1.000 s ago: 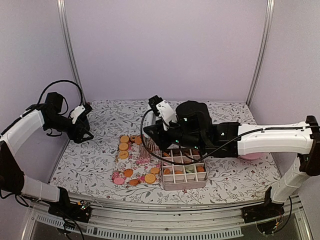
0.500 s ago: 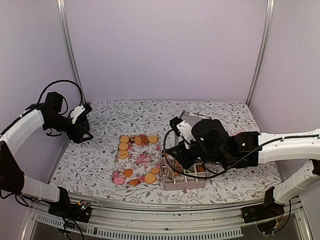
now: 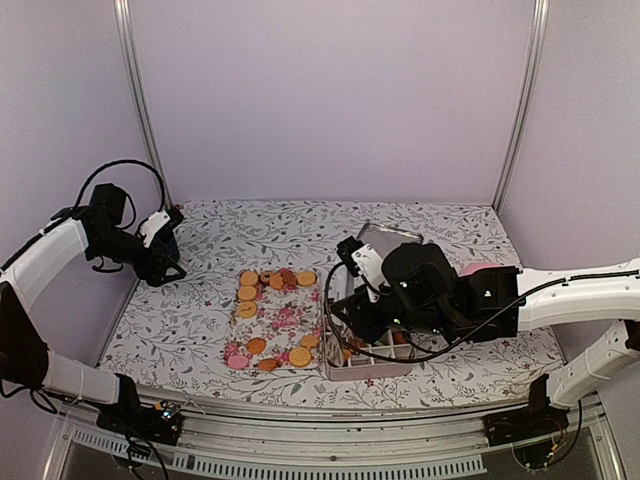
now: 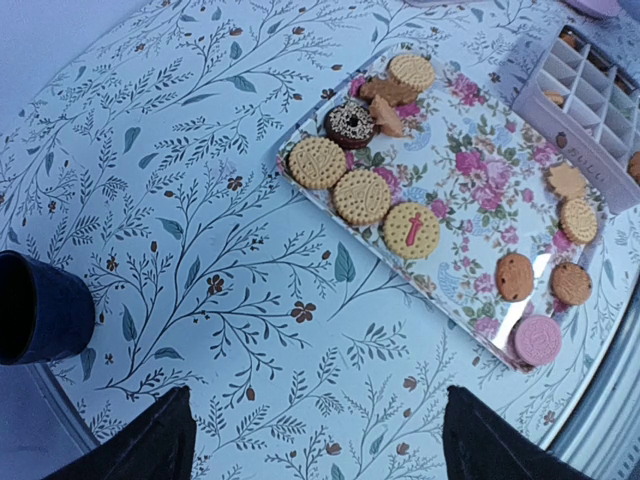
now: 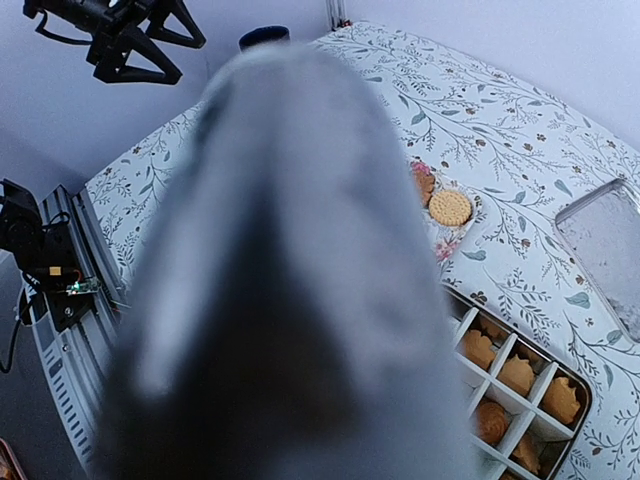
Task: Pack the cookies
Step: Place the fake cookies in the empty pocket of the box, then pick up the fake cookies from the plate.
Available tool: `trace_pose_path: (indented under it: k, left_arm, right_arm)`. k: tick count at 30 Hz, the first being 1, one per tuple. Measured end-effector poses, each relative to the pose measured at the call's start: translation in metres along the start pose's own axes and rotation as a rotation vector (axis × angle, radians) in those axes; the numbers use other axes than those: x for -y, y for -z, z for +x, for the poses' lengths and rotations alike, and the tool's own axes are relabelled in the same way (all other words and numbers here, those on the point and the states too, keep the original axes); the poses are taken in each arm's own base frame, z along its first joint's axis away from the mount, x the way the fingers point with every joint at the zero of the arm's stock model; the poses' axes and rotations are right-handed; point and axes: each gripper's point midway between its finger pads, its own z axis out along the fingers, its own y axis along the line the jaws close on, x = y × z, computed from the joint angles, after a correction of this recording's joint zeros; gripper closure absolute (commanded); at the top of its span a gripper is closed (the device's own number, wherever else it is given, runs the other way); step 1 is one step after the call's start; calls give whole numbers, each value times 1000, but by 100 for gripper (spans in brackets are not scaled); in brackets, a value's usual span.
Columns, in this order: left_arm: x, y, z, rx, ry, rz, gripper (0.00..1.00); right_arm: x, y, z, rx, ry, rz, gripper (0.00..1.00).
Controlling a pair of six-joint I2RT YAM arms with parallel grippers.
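Observation:
Several cookies (image 4: 361, 196) lie on a floral tray (image 4: 470, 170), mostly tan, with one pink (image 4: 537, 340) and one chocolate ring (image 4: 350, 122). More cookies fill cells of the white divided box (image 5: 520, 380), which sits right of the tray (image 3: 275, 318) in the top view. My left gripper (image 4: 320, 450) hangs open over bare tablecloth, far left of the tray, holding nothing. My right arm's wrist (image 3: 405, 290) leans over the box (image 3: 365, 358). Its jaws are hidden there, and a blurred grey shape (image 5: 290, 300) blocks them in the right wrist view.
A dark blue cup (image 4: 35, 305) stands near the table's left edge. A grey metal lid (image 3: 385, 235) lies behind the box. A pink plate (image 3: 478, 270) shows partly behind the right arm. Walls enclose the table on three sides.
My right arm has swung from the tray's far end to above the box's left side, uncovering the cookies at the tray's far end. The left arm has not moved.

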Motion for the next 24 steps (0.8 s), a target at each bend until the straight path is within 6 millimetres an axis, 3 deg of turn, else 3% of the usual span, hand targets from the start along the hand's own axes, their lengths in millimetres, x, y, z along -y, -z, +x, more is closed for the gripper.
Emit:
trace_pose_path:
  k: [15,19,24]
  left_arm:
    - [2,7,-4,20,-6,-18,14]
    - [2,8,-5,22,-2,-19,14]
    - [1,8,-5,22,13,-20,14]
  right_arm:
    - [1,0,-9,31,-1,17,61]
    - [-7,-6,-31,77,17,15,60]
    - [-30,-27,-76,167,62,-4,58]
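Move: The cookie tray that the tongs go back to has its middle about 15 cm to the right hand's left, some 6 cm ahead and 21 cm below. The cookie box lies just below the hand, its middle about 5 cm to the right and 19 cm down. On the tray, the gingerbread cookie is roughly 12 cm left and 17 cm ahead of the hand. From the left hand, the tray's middle is about 16 cm right, 6 cm back and 17 cm down. The tongs, already slackened and still in the right fingers, hang almost still over the box's left column, creeping up under 1 cm. Then the right arm speeds up and carries them away from the box, left about 6 cm and up nearly as far, easing forward a little, with the fingers tilting up some 10 degrees and keeping their loose hold. ##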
